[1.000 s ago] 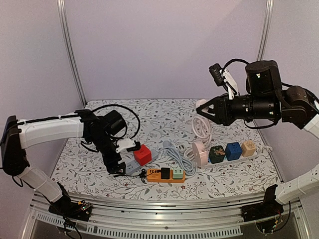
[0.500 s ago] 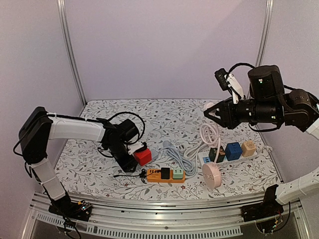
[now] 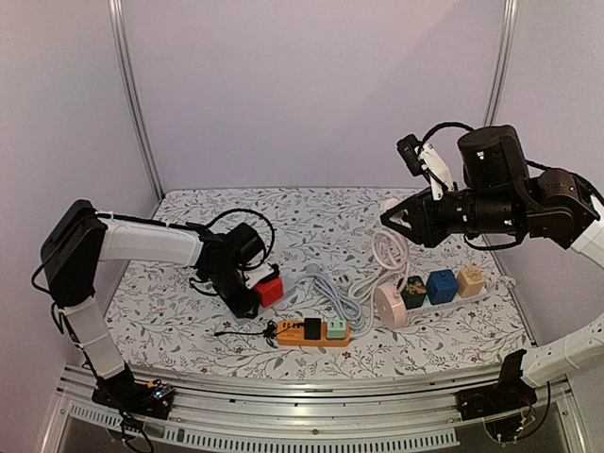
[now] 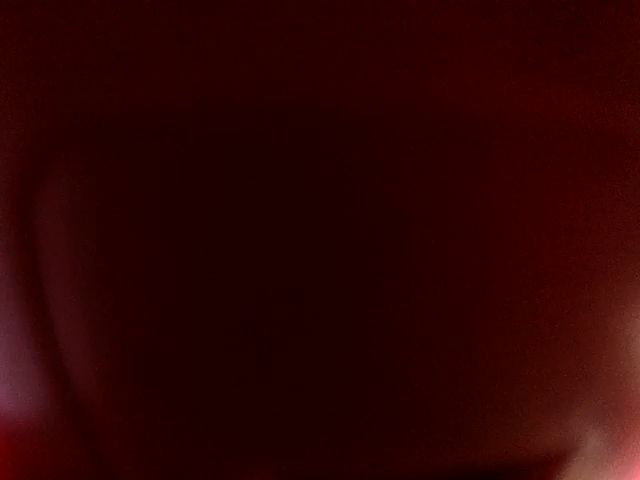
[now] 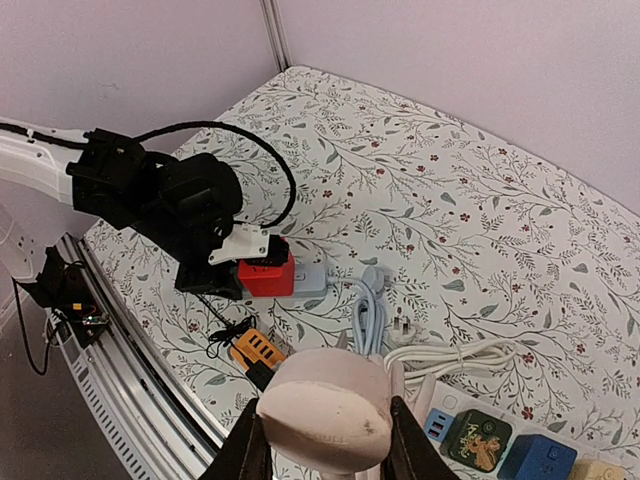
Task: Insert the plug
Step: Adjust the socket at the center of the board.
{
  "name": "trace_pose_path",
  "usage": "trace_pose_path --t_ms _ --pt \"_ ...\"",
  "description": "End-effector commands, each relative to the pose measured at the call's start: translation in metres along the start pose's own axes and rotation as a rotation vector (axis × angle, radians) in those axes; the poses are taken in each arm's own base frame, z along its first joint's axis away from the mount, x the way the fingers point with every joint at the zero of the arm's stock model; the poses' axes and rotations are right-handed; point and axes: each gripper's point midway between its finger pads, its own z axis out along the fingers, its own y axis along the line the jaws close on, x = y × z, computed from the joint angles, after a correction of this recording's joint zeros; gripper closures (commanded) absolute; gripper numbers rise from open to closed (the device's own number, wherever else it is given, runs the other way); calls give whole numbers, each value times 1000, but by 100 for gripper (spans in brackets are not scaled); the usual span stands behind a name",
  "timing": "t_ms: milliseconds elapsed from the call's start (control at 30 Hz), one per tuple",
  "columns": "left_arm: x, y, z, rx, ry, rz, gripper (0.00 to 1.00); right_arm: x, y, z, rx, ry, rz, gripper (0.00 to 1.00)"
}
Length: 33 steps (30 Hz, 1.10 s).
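A red cube plug (image 3: pixel 273 291) (image 5: pixel 265 277) sits on a grey power strip (image 3: pixel 291 294) (image 5: pixel 325 280). My left gripper (image 3: pixel 261 288) (image 5: pixel 252 268) is closed around it. The left wrist view shows only dark red, the plug (image 4: pixel 320 240) right against the lens. High on the right, my right gripper (image 3: pixel 387 215) (image 5: pixel 322 442) is shut on a pale pink rounded plug (image 5: pixel 325 395). In the top view, a white cord (image 3: pixel 389 247) loops down from it to a pink round piece (image 3: pixel 388 305) by the white strip's left end.
An orange power strip (image 3: pixel 314 330) (image 5: pixel 258 347) with black and green plugs lies near the front edge. A white power strip (image 3: pixel 491 291) carries dark green, blue and beige cubes. A coiled grey cord (image 3: pixel 332 294) lies mid-table. A metal rail (image 3: pixel 302 415) runs along the front.
My left gripper moved right onto the red plug and its jaws narrowed from wide open. The pink round piece swung forward, then back. The right arm shifted slightly.
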Motion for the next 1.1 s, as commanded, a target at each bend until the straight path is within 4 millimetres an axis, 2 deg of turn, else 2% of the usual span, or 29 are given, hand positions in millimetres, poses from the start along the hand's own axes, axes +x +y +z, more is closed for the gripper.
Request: trace_pose_path --t_ms 0,133,233,300,367,400,500,567,667,733,867,933,1067 --pt "20 91 2 -294 51 -167 84 -14 0 -3 -11 -59 -4 100" --pt "33 115 -3 -352 55 -221 84 -12 0 0 -12 -52 -7 100" --pt "38 116 -3 -358 54 -224 79 -11 0 3 -14 -45 -8 100" --pt "38 112 -2 -334 51 -223 65 -10 1 5 -16 -43 -6 100" --pt "33 107 -6 -304 34 -228 43 -9 2 5 -20 -41 -6 100" --pt "30 106 -10 -290 20 -229 36 -9 2 5 -21 -40 -5 100" --pt "14 104 -31 -266 -46 -224 17 -8 1 3 -24 -40 0 100" --pt "2 104 -53 -262 -103 -200 12 -7 2 2 -28 -41 2 100" --pt "-17 93 -91 -206 -190 -122 11 -8 2 -1 -35 -49 0 100" --pt "-27 75 -113 -128 -230 -36 11 -8 2 -2 -36 -52 -1 100" --pt "-33 1 -138 153 -261 229 12 -8 0 -3 -31 -63 -1 100" --pt "-30 -34 -137 232 -221 368 2 -8 1 -3 -33 -66 -2 100" --pt "-15 -95 -110 287 -67 683 0 -10 1 -5 -40 -74 3 100"
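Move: The left fingers still pinch the near-left end of the grey strip, close to the table. The open spot this end is taken to lies about 6 cm ahead and 9 cm left. The red block on the strip stands some 4 cm ahead, 5 cm right and 3 cm above the hand; the orange strip is roughly 6 cm back and 14 cm right. From the right hand, holding the pink socket's lead up high, that spot is about 11 cm ahead, 40 cm left and 33 cm below. Keeping its pinch on the grey strip's end, the left hand drags it level along the table, left and forward about 11 cm, swinging it some 15 degrees counter-clockwise. It stops, opens wide and lets go, then lifts about 15 cm clear, heading right and somewhat back over the table as the wrist turns clockwise. ##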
